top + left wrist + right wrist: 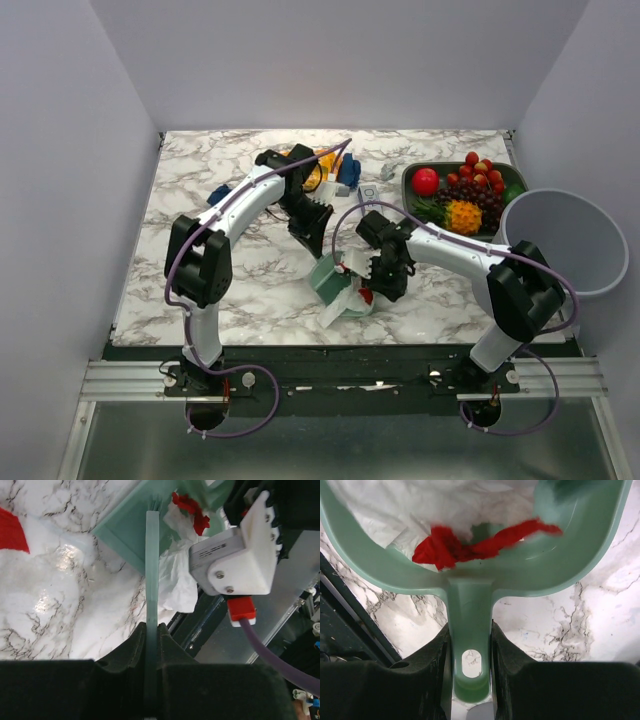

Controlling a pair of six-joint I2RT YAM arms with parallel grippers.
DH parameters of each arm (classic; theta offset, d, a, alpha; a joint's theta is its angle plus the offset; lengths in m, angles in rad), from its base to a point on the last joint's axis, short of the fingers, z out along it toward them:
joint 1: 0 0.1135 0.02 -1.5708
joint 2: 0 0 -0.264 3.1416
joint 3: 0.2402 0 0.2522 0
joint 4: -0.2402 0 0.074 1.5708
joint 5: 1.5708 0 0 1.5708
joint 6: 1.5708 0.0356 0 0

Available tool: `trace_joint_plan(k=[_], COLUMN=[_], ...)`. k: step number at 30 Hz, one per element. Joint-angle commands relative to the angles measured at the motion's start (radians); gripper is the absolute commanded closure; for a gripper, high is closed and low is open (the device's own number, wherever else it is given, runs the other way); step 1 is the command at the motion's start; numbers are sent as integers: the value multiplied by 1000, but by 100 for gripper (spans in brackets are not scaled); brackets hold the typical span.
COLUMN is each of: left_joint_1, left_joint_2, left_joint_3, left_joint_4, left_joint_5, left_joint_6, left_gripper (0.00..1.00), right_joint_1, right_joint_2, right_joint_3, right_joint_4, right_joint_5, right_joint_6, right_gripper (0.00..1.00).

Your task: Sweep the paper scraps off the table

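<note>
My left gripper is shut on the thin green handle of a brush, whose head lies at the dustpan's mouth. My right gripper is shut on the handle of the pale green dustpan, which rests on the marble table. Red paper scraps and crumpled white paper lie in the pan. Another red scrap lies on the table to the brush's left. Dark blue pieces lie further back.
An orange snack bag lies at the back behind the left arm. A dark tray of fruit stands at the back right. A grey bin stands off the table's right edge. The table's black front edge is just below the dustpan.
</note>
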Motion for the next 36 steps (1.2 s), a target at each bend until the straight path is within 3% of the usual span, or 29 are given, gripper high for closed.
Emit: trace_joint_plan(k=[1,4,10,14,27,36], left_joint_1=[-1,-1,4,10,13,15], left_joint_2=[-26,-55,-99,-93,-131,-134], left_joint_3=[39,28,76,123,242,323], left_joint_4=[-8,-7,-8,-14,-21,-74], left_joint_5=[136,130,-16,-21,-151,-28], left_joint_6=[-15,-18,1,16,44,73], left_gripper=[100,100,100,100,100,100], right_joint_1=[10,10,10,9,9,9], right_joint_2=[20,-4,-79,-126,-213,-285], right_joint_3=[30,21,-34,-66,-126,-148], right_joint_4=[0,15,73,135,238,282], right_joint_5=[-67,-121,-158,-168,-107,-101], right_joint_6=[28,45,42,48,86,89], right_gripper=[99,99,99,99,99,99])
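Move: The left hand holds the brush, its head over the dustpan. The loose red scrap lies about 6 cm ahead of the left hand and some 12 cm below; the dustpan's middle is 5 cm back, 9 cm to its right, the white tissue in it 8 cm back, 6 cm right, and the box 13 cm ahead, 13 cm right. From the right hand, gripping the dustpan's handle, that loose scrap lies some 13 cm ahead and 19 cm left, slightly below. Bring the left gripper up about 10 cm and some 5 cm forward, lifting the brush clear of the dustpan and swinging its head forward by some 20 degrees. Meanwhile shift the right gripper left, then also up, some 3 to 4 cm each way, rolling the dustpan so its mouth rises nearly 20 degrees, and keep both grips. ##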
